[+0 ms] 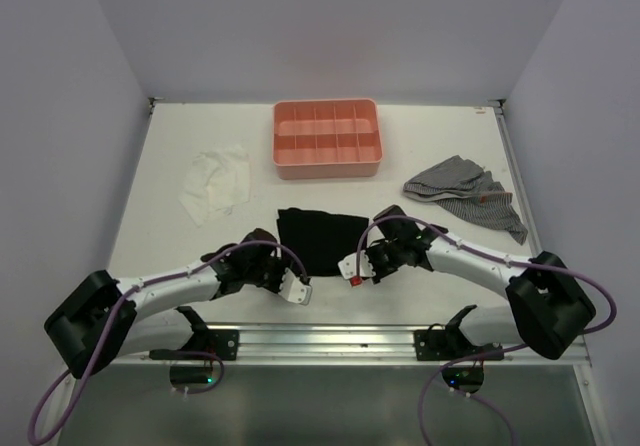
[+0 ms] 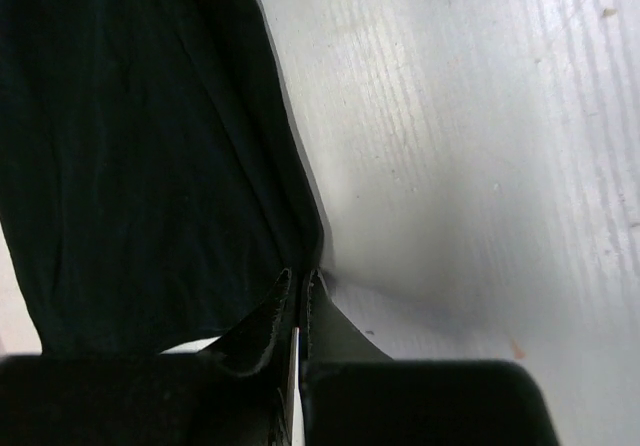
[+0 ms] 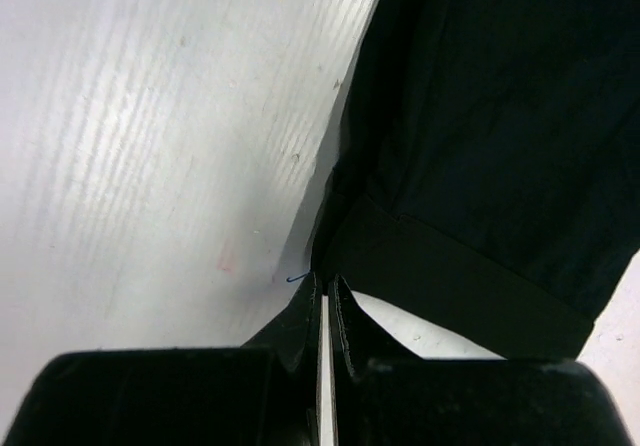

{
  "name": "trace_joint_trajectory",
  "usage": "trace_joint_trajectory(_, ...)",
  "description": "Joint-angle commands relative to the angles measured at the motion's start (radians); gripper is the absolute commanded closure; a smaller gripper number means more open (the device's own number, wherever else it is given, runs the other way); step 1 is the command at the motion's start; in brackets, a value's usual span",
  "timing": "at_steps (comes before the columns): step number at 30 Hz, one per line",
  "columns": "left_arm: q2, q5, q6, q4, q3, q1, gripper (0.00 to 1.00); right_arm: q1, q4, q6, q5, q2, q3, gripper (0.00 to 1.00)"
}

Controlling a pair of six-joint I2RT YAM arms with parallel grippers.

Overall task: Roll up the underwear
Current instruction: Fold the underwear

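Note:
The black underwear (image 1: 318, 238) lies flat in the middle of the white table, just in front of the pink tray. My left gripper (image 1: 285, 264) is at its near left corner and my right gripper (image 1: 363, 252) at its near right corner. In the left wrist view the left gripper (image 2: 302, 276) is shut, pinching the edge of the underwear (image 2: 140, 146), which is slightly raised there. In the right wrist view the right gripper (image 3: 327, 279) is shut on the hemmed corner of the underwear (image 3: 500, 116).
The pink divided tray (image 1: 327, 171) stands behind the underwear. A thin white cloth (image 1: 215, 181) lies at the back left. A grey checked cloth (image 1: 465, 191) lies at the right. A metal rail (image 1: 320, 341) runs along the near edge.

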Motion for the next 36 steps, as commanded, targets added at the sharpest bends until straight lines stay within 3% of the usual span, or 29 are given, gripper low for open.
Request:
trace_joint_trajectory(1,-0.033,0.065,-0.089,-0.165,0.088,-0.002,1.0,0.002,-0.155,0.081,-0.097,-0.015,0.093,1.0)
trace_joint_trajectory(8,-0.057,0.266,-0.241,-0.395,0.221,-0.009,1.0,0.002,-0.324,0.213,-0.211,-0.063,0.141,1.0)
trace_joint_trajectory(14,-0.082,0.317,-0.321,-0.455,0.269,-0.007,1.0,-0.004,-0.364,0.27,-0.245,-0.103,0.105,1.0)
trace_joint_trajectory(20,-0.071,0.337,-0.301,-0.504,0.309,0.031,1.0,-0.053,-0.422,0.327,-0.32,-0.098,0.147,1.0)
trace_joint_trajectory(27,0.029,0.432,-0.241,-0.565,0.405,0.195,1.0,-0.108,-0.498,0.315,-0.374,0.01,0.222,1.0)
trace_joint_trajectory(36,0.179,0.47,-0.209,-0.604,0.542,0.249,1.0,-0.243,-0.712,0.244,-0.495,0.244,0.418,1.0)
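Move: Both hands have the near edge of the underwear pinched just off the table, one at each near corner. The middle of its far edge lies about 13 cm ahead and 8 cm to the right of the left hand, and some 12 cm ahead and 10 cm left of the right. From the left hand, the pink box is roughly 29 cm ahead and 9 cm right, the white cloth 20 cm ahead and 16 cm left. Keeping both near corners pinched, the two hands lift and draw the near edge back towards the base, some 6 cm left and 7 cm right, then reverse forward over the cloth, still rising, to about 8 cm up left and 5 cm right. The right returns only about 3 cm. Fingertips swing towards the base, some 30 degrees left and nearly 50 right. ##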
